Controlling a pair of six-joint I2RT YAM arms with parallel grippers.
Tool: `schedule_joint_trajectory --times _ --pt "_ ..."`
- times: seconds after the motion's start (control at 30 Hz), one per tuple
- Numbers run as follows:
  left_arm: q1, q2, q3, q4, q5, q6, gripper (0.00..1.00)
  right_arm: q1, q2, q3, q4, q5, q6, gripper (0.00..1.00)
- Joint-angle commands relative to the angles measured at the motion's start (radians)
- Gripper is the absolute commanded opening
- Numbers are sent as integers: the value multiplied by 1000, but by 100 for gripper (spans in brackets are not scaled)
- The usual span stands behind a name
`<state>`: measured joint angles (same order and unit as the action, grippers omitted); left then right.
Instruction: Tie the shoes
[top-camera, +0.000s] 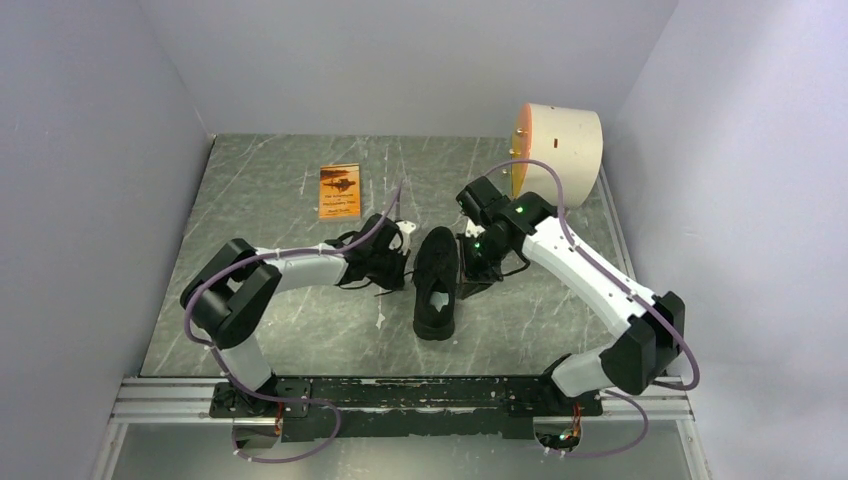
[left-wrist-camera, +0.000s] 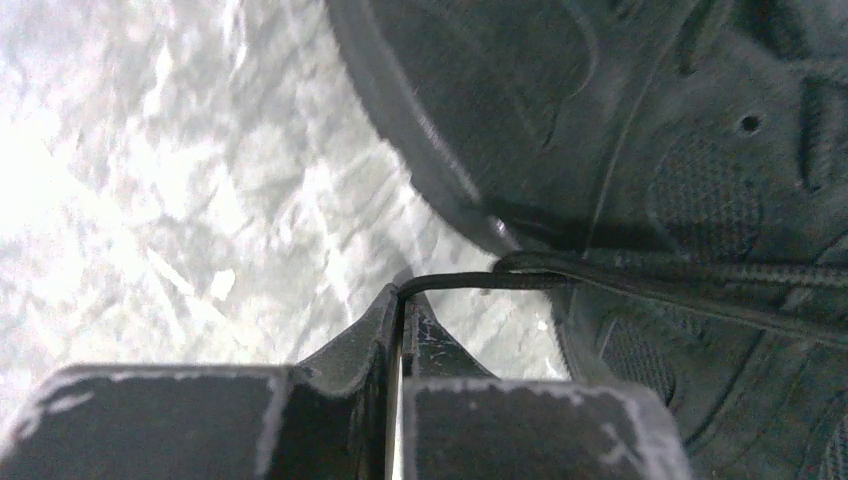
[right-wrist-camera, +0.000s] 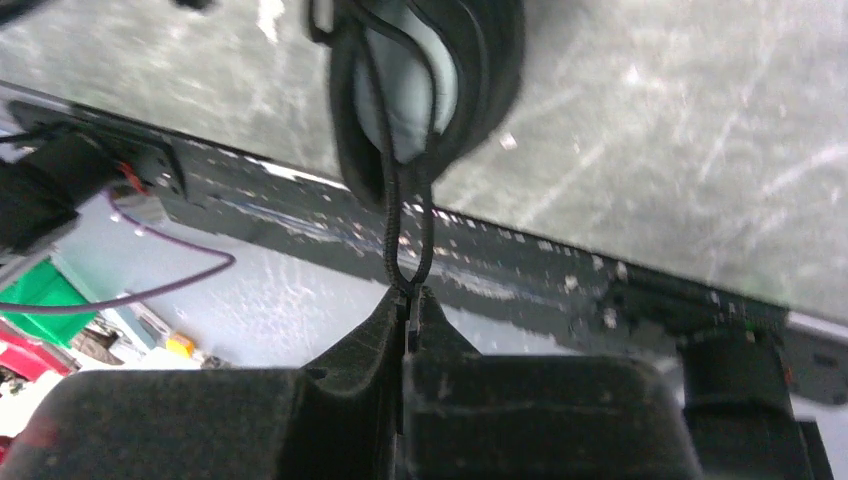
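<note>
The black sneaker lies in the middle of the grey mat, with a pale patch showing in its opening. My left gripper is at the shoe's left side. In the left wrist view that gripper is shut on a thin black lace, which runs taut to the right into the shoe. My right gripper is at the shoe's right side. The right wrist view shows it shut on a loop of lace that hangs from the shoe.
An orange booklet lies on the mat at the back left. A white drum with an orange face stands at the back right. Pale walls close in three sides, and a metal rail runs along the near edge.
</note>
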<state>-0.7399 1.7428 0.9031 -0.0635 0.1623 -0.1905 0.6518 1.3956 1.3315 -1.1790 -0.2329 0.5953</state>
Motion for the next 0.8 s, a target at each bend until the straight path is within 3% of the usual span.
schedule_joint_trajectory --times 0.0,0.13,0.2,0.4,0.63,0.67,0.77 --pt "8 -25 -56 -227 -103 -108 5 -4 10 13 -218 3 41 0" --pt "7 -103 -38 -255 -159 -151 5 -4 -51 -89 -215 -36 121 0" --pt "7 -148 -41 -261 -189 -174 5 -16 -61 -113 -215 47 151 0" --pt "7 -245 -55 -298 -249 -260 5 -54 2 -23 -217 492 368 0" --pt "7 -334 -56 -392 -342 -321 5 -65 -85 -48 -215 576 637 0" --pt "7 -342 -52 -400 -349 -326 5 -66 -127 -52 -195 610 647 0" --pt "7 -356 -27 -414 -346 -332 5 -64 -275 -92 113 644 430 0"
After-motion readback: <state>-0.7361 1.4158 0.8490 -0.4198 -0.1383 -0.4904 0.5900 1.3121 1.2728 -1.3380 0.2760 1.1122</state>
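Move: The lace crossing on top of the shoe lies about 7 cm to the right of the left hand, 3 cm farther out and some 5 cm higher; the shoe opening is 8 cm right and 4 cm back, the orange book 24 cm ahead and 14 cm left. From the right hand the crossing is roughly 11 cm ahead, 4 cm left and 11 cm below, and the opening some 5 cm ahead, 4 cm left and 12 cm below. Both grippers stay shut on their laces and draw apart across the shoe: the left hand goes about 8 cm left and slightly back, first level and then rising some 5 cm, turning about 25 degrees counter-clockwise. The right hand, still pinching a doubled lace, dips a little and swings back about 5 cm towards the heel end while moving right, then comes forward about 7 cm as it keeps going right, ending some 9 cm right of its start and turned about 40 degrees clockwise. ##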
